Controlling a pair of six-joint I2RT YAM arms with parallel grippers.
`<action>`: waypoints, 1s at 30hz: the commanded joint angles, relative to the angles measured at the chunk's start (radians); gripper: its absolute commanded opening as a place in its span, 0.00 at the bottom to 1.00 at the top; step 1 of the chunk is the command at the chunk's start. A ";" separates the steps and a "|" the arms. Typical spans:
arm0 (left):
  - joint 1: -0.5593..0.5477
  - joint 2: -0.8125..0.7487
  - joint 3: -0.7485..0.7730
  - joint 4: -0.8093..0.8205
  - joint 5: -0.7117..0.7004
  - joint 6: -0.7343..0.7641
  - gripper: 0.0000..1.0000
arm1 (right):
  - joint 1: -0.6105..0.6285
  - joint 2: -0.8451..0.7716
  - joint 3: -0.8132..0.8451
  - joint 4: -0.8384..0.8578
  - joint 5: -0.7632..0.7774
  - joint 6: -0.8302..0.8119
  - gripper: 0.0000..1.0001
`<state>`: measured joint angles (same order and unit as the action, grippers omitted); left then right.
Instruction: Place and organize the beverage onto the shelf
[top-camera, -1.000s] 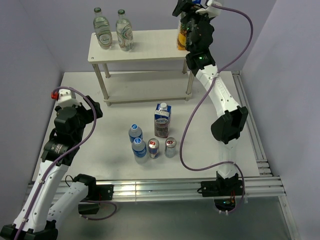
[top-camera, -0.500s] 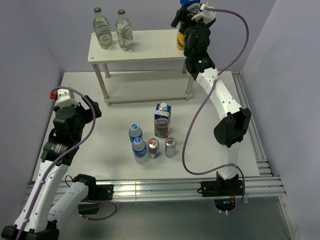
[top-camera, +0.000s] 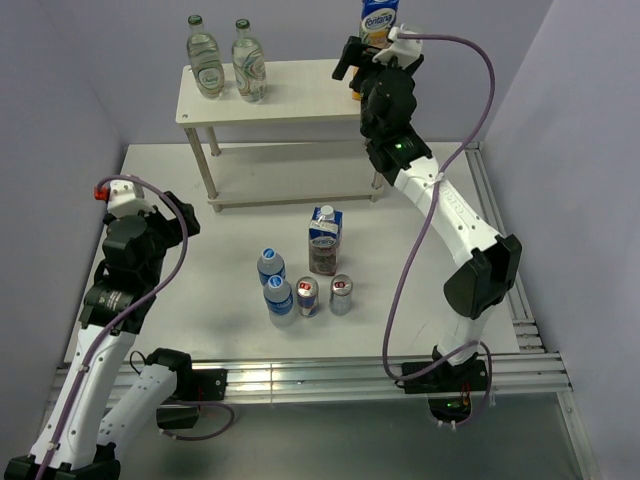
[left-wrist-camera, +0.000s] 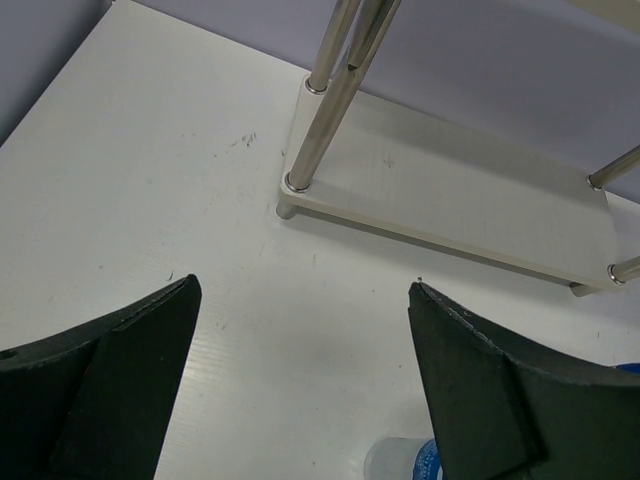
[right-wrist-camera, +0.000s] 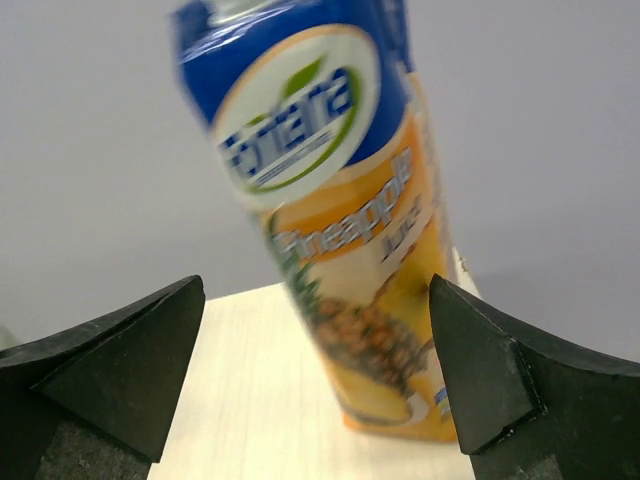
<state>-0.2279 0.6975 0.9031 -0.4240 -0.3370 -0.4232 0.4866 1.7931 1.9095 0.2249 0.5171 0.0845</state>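
Observation:
The shelf (top-camera: 290, 95) stands at the back of the table. On its top board are two glass bottles (top-camera: 205, 55) (top-camera: 248, 62) at the left and a pineapple juice carton (top-camera: 378, 18) at the right end. My right gripper (top-camera: 356, 68) is open just in front of that carton. In the right wrist view the carton (right-wrist-camera: 340, 200) is blurred and stands beyond my right gripper (right-wrist-camera: 315, 285), clear of both fingers. My left gripper (top-camera: 180, 228) hangs open over the table's left side. The left wrist view has my left gripper (left-wrist-camera: 300, 285) facing the shelf's lower board (left-wrist-camera: 450, 200), with nothing in it.
In the middle of the table stand a blue-and-white carton (top-camera: 323, 240), two small water bottles (top-camera: 271, 265) (top-camera: 279, 296) and two cans (top-camera: 307, 295) (top-camera: 342, 293). One bottle's cap (left-wrist-camera: 405, 460) shows below my left fingers. Metal rails (top-camera: 500, 250) run along the table's right and near edges.
My right gripper has drawn back and down from the pineapple carton, which now stands free on the shelf. The left arm has shifted slightly left.

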 joint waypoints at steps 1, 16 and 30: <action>0.007 -0.016 0.005 0.030 0.015 0.001 0.91 | 0.043 -0.086 -0.030 0.051 0.034 -0.037 1.00; 0.007 -0.027 0.007 0.031 0.006 -0.005 0.91 | 0.286 -0.457 -0.395 -0.089 0.354 0.031 1.00; 0.007 -0.042 0.013 0.025 0.027 -0.006 0.91 | 0.452 -0.586 -0.716 -0.751 0.037 0.658 1.00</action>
<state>-0.2276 0.6773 0.9031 -0.4259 -0.3210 -0.4309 0.9306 1.1679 1.2091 -0.4301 0.6262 0.6258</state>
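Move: The dark juice carton on the table is about 19 cm back from the open right hand, 11 cm to its left and roughly 38 cm below. Two cans stand some 10 cm nearer the base than that carton, one about 3 cm left of it, the other 4 cm right. The pineapple carton on the shelf is about 8 cm straight ahead of the right hand. From the left hand, the dark carton is some 28 cm right, 5 cm ahead and 18 cm below. The pineapple carton is left standing on the shelf as the right hand, still wide open, draws back from it by about 24 cm, slowly at first, then fast. In the second half it also sinks steeply, some 19 cm, and drifts left towards the dark carton on the table, tipping the fingers down by about 35 degrees and swinging them left; no touch yet. ##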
